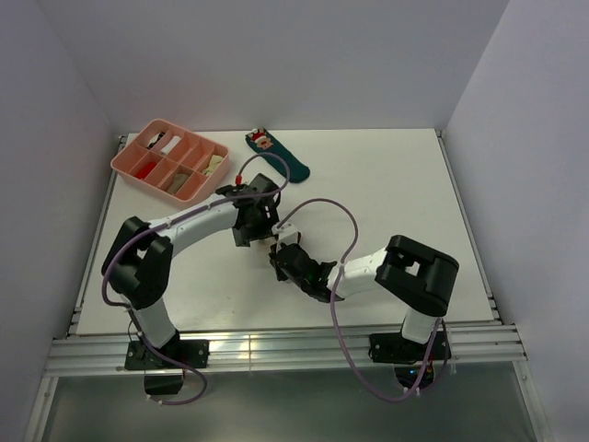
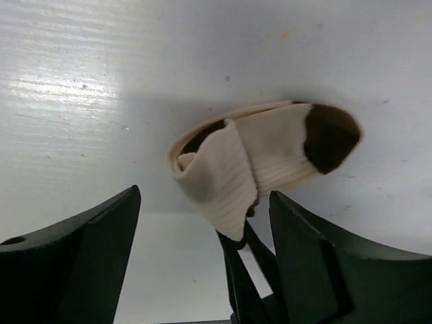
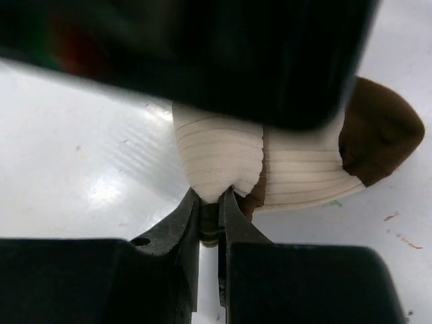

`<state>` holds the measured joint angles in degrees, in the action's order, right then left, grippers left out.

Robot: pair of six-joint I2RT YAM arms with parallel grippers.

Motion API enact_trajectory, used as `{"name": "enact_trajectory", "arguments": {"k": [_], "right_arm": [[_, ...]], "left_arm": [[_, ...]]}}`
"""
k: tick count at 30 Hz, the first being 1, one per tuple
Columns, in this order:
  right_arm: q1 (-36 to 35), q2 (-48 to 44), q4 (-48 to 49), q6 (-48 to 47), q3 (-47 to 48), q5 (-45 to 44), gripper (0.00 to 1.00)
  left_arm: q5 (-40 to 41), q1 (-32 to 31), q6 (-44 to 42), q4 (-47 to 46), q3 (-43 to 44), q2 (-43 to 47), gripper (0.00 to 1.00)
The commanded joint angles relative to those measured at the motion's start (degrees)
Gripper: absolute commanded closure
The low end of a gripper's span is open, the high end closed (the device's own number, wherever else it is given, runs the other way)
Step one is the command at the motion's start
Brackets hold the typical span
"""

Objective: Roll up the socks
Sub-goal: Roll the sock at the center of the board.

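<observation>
A cream ribbed sock with a dark brown toe lies partly rolled on the white table, its folded cuff end pointing toward the arms. My right gripper is shut on the lower edge of the rolled cuff, and its thin fingers rise into the left wrist view. My left gripper hangs just above the roll with its jaws wide apart, touching nothing. In the top view both grippers meet at mid-table, left and right, and they hide the sock.
A pink divided tray with small items stands at the back left. A dark teal sock with a red-and-white figure lies at the back centre. A purple cable loops over the right arm.
</observation>
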<state>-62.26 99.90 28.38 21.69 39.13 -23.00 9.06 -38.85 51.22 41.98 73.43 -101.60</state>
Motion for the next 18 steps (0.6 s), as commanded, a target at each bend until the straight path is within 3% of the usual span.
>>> {"name": "enact_trajectory", "arguments": {"k": [1, 9, 18], "right_arm": [[1.3, -0.8, -3.2, 4.1, -3.7, 12.2, 1.0], [11.8, -3.0, 4.8, 10.6, -8.8, 36.0, 1.0], [20.4, 5.2, 15.4, 19.1, -10.4, 52.1, 1.0]], "left_arm": [[-1.3, 1.7, 3.0, -5.5, -2.1, 7.1, 0.17], [-3.5, 5.1, 6.0, -24.5, -17.2, 23.2, 0.15], [-10.4, 5.1, 8.5, -41.4, -37.6, 32.3, 0.19]]}}
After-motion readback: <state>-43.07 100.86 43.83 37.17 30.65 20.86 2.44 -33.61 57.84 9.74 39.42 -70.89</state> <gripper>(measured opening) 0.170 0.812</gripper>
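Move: The left hand is open just above the cream-and-brown sock, whose bundle lies about 3 cm to its right, level fore and aft and some 4 cm below. The green sock lies roughly 26 cm ahead and 4 cm right of this hand, the pink box about 23 cm ahead and 30 cm left. The right fingers already pinch the cream-and-brown sock's near end; its middle is about 3 cm ahead and 1 cm left of them, at their height. Up and away from the sock goes the left hand, open throughout: it climbs about 6 cm, then draws left and back and sinks a little, tilting so its fingers aim more to the right and forward. The right hand keeps its pinch low over the table, easing a centimetre or so back and left while it rolls and swings its fingers from forward-left to mostly left, nearly 40 degrees in all. ##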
